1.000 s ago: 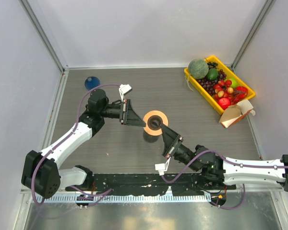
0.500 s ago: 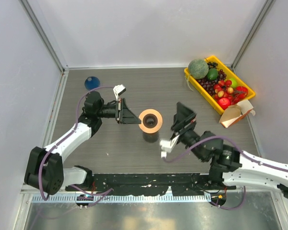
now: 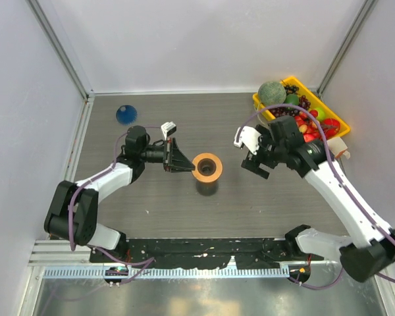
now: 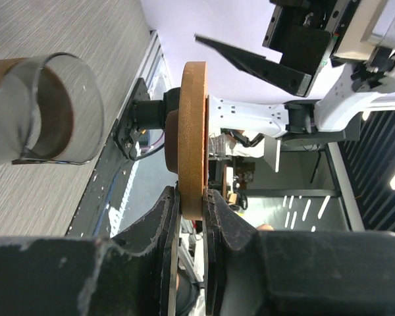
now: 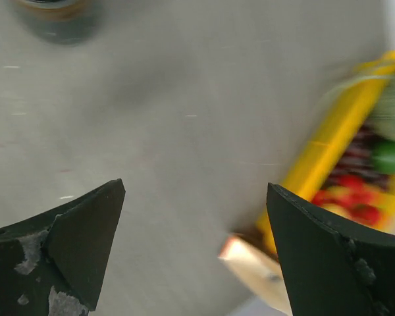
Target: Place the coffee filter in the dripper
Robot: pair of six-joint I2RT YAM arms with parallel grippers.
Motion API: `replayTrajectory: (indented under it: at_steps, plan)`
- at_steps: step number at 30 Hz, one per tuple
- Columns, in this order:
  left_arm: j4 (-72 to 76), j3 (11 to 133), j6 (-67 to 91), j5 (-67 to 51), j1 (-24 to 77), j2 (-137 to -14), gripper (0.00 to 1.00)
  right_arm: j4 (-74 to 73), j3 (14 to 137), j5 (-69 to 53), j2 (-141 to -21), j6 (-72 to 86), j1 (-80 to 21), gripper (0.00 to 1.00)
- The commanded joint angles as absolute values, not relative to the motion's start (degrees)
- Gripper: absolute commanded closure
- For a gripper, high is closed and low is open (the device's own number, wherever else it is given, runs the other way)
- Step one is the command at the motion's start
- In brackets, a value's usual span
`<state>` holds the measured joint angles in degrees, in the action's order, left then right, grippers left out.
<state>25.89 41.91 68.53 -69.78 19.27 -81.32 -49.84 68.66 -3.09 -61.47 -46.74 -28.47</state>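
A small dark blue thing stands at the far left of the table, apart from both arms. My left gripper (image 3: 186, 164) (image 4: 194, 197) is shut on the rim of the orange-brown round dripper (image 3: 207, 167) (image 4: 193, 125) and holds it above a dark glass (image 3: 207, 187) (image 4: 49, 108). My right gripper (image 3: 251, 154) (image 5: 195, 191) hangs wide open and holds nothing, between the dripper and the fruit tray. A tan cardboard box (image 5: 253, 266) lies by the tray, behind the right fingers. In the top view the right arm hides most of it.
A yellow tray (image 3: 332, 119) (image 5: 326, 141) full of fruit, with a melon (image 3: 271, 94) in it, stands at the back right. Grey walls close in the table on the left, back and right. The right wrist view is blurred by motion.
My right gripper has let go near the orange-brown dripper, opened wide and swung up and right toward the fruit tray. The left gripper still holds the dripper, shifted slightly.
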Motion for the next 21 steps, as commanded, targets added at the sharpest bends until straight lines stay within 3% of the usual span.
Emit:
replayTrajectory:
  at_steps: [1, 5, 13, 21]
  plan:
    - [26.6, 45.0, 67.3, -72.6, 18.9, -84.5, 1.00, -63.0, 73.5, -28.0, -68.2, -34.8, -22.0, 0.04]
    - [25.9, 46.6, 66.2, -72.9, 18.9, -87.7, 1.00, -60.5, 73.0, -39.0, -71.1, -33.0, -19.0, 0.04]
    - [24.7, 49.0, 65.1, -72.9, 18.8, -92.7, 0.99, -43.1, 66.1, -43.0, -70.0, -17.0, -18.6, 0.04]
    - [22.1, 50.0, 62.4, -72.8, 18.6, -94.7, 0.99, -36.8, 62.8, -43.6, -69.9, -9.7, -18.4, 0.04]
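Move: The left hand already grips the coffee filter (wooden ring) by its left edge; the ring's middle sits about 5 cm to this hand's right, level with it. The glass dripper stands about 3 cm ahead and 5 cm to the right of the left hand, its middle some 15 cm lower. From the open, empty right hand the dripper is about 15 cm left, 1 cm back and 16 cm down, and the fruit basket roughly 25 cm ahead, 20 cm right and 20 cm down. Keeping its pinch on the ring's edge, the left hand lowers the filter about 5 cm and carries it some 3 cm forward to bring it over the dripper's mouth. The right hand, still wide open, dips about 5 cm, drawing back slightly, then slides about 7 cm left towards the dripper, its fingers swinging round some 50 degrees to point left and down. ##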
